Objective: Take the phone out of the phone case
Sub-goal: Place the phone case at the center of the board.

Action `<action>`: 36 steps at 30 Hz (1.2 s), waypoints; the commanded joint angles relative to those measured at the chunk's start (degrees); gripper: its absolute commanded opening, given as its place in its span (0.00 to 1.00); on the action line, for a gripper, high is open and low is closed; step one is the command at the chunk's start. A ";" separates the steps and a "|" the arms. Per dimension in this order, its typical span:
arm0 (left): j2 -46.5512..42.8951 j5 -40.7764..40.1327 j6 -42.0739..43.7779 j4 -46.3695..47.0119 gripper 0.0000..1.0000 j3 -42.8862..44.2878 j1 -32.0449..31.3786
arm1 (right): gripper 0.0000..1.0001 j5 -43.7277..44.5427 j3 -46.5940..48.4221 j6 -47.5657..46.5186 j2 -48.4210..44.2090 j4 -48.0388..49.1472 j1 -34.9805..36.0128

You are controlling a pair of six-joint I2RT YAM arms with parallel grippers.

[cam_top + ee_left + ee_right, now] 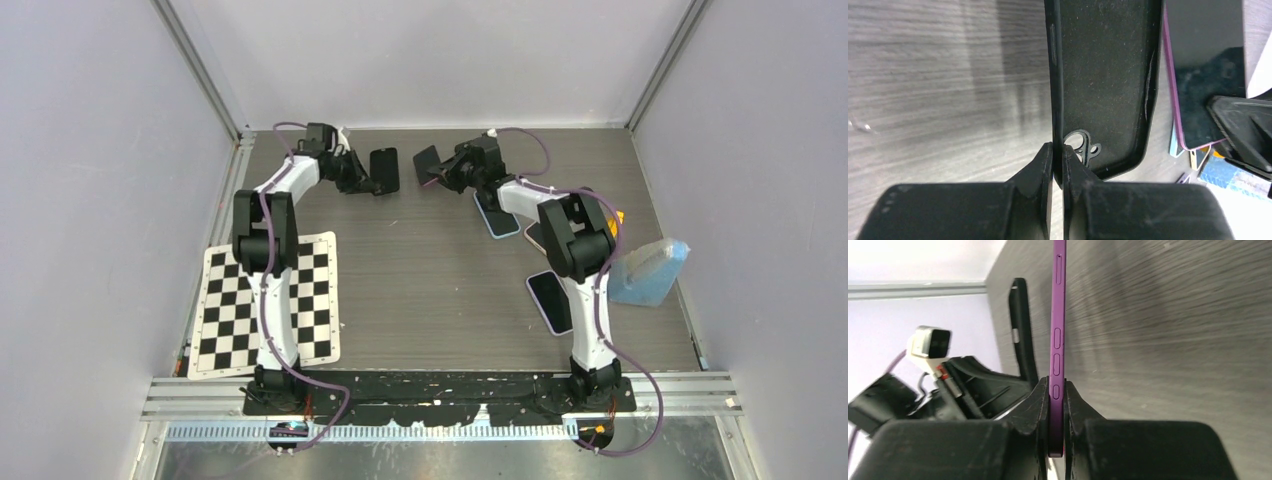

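A black phone case (384,170) hangs empty above the back of the table, its inside and camera cut-out facing the wrist camera (1103,75). My left gripper (1058,150) is shut on the case's side wall near the cut-out corner, seen from above too (368,182). The purple phone (1058,315) is edge-on in the right wrist view, with my right gripper (1057,387) shut on its front and back by the buttons. From above the phone (427,163) is a short gap right of the case and free of it.
Other phones lie on the table's right side (497,220), (550,300). A blue sponge-like block (650,272) sits at the right edge. A checkerboard sheet (265,305) covers the near left. Walls close in on the left, back and right.
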 commanded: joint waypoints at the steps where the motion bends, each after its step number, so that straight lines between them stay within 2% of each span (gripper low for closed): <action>1: 2.91 -1.56 0.05 -1.90 0.01 6.51 -0.92 | 0.01 3.86 7.18 -3.65 3.26 5.59 0.64; 8: 8.95 -4.22 -1.51 -7.59 0.08 13.70 -1.90 | 0.01 3.59 11.55 -1.30 10.42 5.62 0.66; 13: 10.56 -7.52 -3.49 -9.83 0.26 16.37 -2.21 | 0.09 3.53 11.96 0.55 12.56 3.54 0.75; 15: 10.98 -8.06 -4.87 -9.81 0.36 17.06 -2.22 | 0.15 3.23 12.54 0.92 13.47 2.63 0.79; 18: 11.81 -6.93 -5.36 -9.62 0.49 18.33 -2.47 | 0.21 3.51 14.49 0.20 14.86 -2.84 1.22; 20: 12.86 -5.69 -5.55 -10.31 0.53 19.48 -2.48 | 0.25 4.40 14.94 -0.90 14.95 -7.01 1.64; 24: 13.69 -5.17 -5.84 -11.44 0.64 20.86 -2.48 | 0.37 5.31 14.76 -3.66 14.65 -12.70 2.05; 28: 12.52 -5.92 -4.83 -11.81 0.73 20.86 -2.48 | 0.55 6.79 15.66 -5.41 13.33 -19.47 2.14; 32: 9.53 -8.63 -3.10 -13.20 0.79 20.34 -2.48 | 0.77 9.84 21.30 -8.77 11.02 -34.44 2.26; 33: 8.81 -9.58 -2.75 -13.46 0.81 20.07 -2.52 | 0.79 10.44 23.69 -10.58 10.63 -39.30 2.31; 36: 6.87 -12.39 -1.51 -15.84 0.93 20.23 -2.48 | 0.85 12.11 25.61 -13.90 9.42 -44.57 2.33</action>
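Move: The left hand grips the empty phone case; its spot, on the table at the middle of the far end, centres about 7 cm ahead, 5 cm to the right and 4 cm below. The right hand's phone goes just right of that, about 8 cm ahead, 4 cm left and 6 cm below that hand. From the right hand, the blue-edged phone lies some 6 cm back and 15 cm right, the black phone about 10 cm ahead and 10 cm right. The left hand eases forward and down about 3.5 cm each to lay the phone case on the table, then opens its fingers wide, letting go of the edge, and rises slightly. The right hand goes down about 8 cm and first 4 cm forward, setting the phone beside the case; it opens later, backing off a little and rolling its left side down some 15 degrees. ##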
